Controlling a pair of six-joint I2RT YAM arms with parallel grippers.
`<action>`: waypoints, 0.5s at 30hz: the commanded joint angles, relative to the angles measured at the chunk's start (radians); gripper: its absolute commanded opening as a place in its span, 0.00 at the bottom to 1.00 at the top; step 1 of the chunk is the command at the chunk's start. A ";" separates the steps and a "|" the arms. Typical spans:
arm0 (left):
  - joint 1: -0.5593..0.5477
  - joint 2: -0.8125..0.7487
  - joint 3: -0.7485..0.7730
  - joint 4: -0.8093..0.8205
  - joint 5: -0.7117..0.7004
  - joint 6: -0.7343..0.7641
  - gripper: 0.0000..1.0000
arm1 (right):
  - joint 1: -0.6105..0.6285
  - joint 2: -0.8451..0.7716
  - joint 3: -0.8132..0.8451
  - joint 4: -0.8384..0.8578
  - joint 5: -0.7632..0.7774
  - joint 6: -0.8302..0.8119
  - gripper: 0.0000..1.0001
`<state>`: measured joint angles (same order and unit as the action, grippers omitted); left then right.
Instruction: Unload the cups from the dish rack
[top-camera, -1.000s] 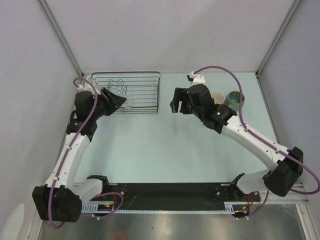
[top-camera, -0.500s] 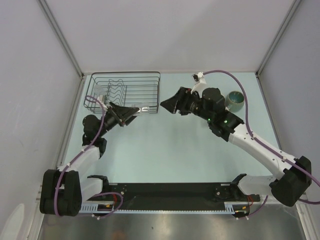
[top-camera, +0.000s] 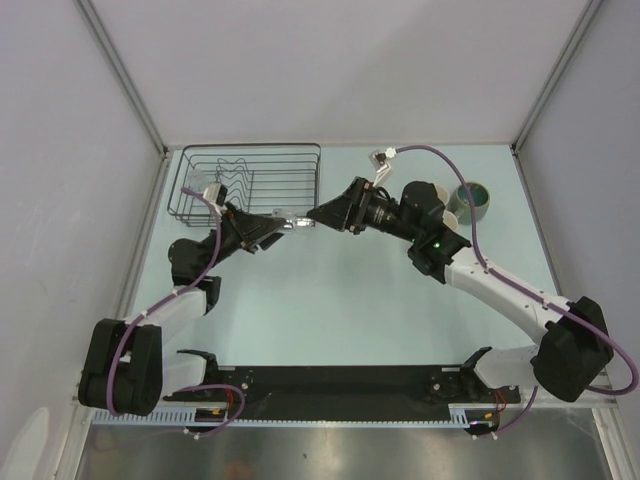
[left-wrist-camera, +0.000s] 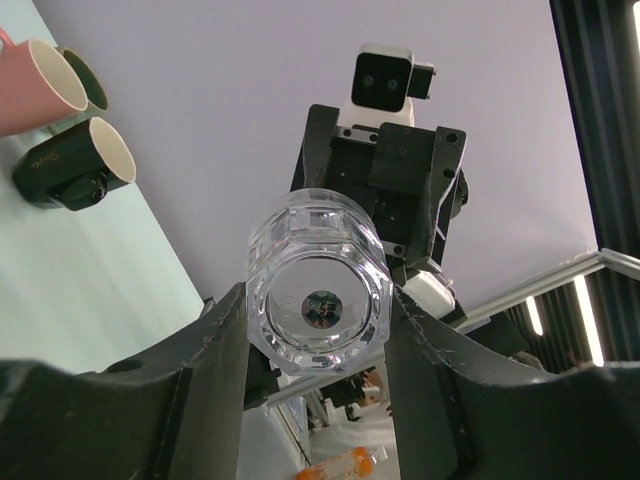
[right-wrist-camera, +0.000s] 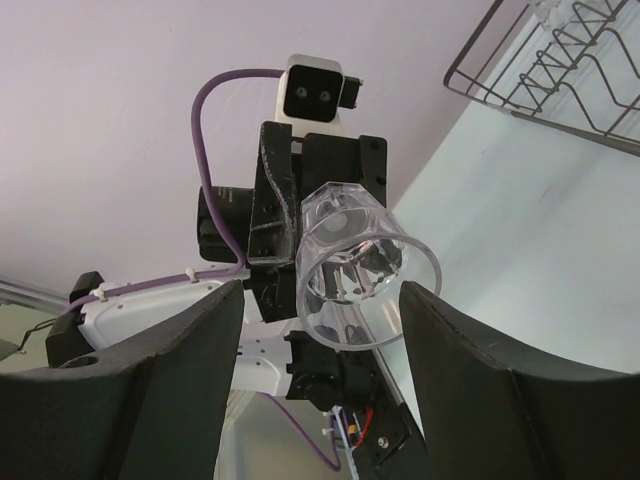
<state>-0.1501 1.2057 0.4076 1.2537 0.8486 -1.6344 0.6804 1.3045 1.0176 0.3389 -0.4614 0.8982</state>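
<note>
The clear glass tumbler (top-camera: 292, 221) lies on its side in the air in front of the dish rack (top-camera: 250, 180), with my left gripper (top-camera: 278, 222) shut on its base. In the left wrist view the tumbler (left-wrist-camera: 318, 295) sits between both fingers. My right gripper (top-camera: 318, 213) faces it, open. Its jaws stand either side of the tumbler's rim (right-wrist-camera: 365, 265) with gaps showing. A pink cup (left-wrist-camera: 35, 85), a black mug (left-wrist-camera: 70, 165) and a green-teal cup (top-camera: 474, 198) stand on the table at the right.
The black wire rack (right-wrist-camera: 560, 70) stands at the back left against the wall. The right arm's forearm crosses over the cups at the back right. White walls close in the left, back and right sides.
My left gripper has drawn back from the rack toward the middle, carrying the tumbler. The right gripper has swung left to meet it, and its jaws have narrowed a little.
</note>
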 joint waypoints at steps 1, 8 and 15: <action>-0.020 -0.001 0.045 0.081 0.013 -0.012 0.00 | 0.002 0.032 0.045 0.092 -0.048 0.022 0.69; -0.048 -0.012 0.051 0.039 0.007 0.021 0.00 | 0.022 0.119 0.093 0.115 -0.069 0.041 0.67; -0.072 -0.018 0.037 0.032 0.000 0.036 0.01 | 0.031 0.153 0.105 0.146 -0.065 0.053 0.23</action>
<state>-0.1932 1.2064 0.4210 1.2259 0.8356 -1.6150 0.7094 1.4445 1.0737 0.4267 -0.5400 0.9524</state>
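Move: The clear cup, held by its base end in the left hand with its open rim towards the right hand, has its middle about 5 cm to the right hand's left, 1 cm back and 1 cm lower; from the left hand it is about 4 cm right, 2 cm ahead and 1 cm up. Well below the right hand, the dish rack's middle lies some 22 cm ahead and 21 cm left, the dark cup about 14 cm ahead and 32 cm right. Leftward by about 3 cm, sinking 1 cm or so and turning slightly counter-clockwise, the right hand closes in on the open rim of the clear cup. Late in the reach its fingers shut to about half their gap around the near wall, one inside the rim and one outside. The left hand keeps its grip on the base end and eases some 1 cm to the right. ##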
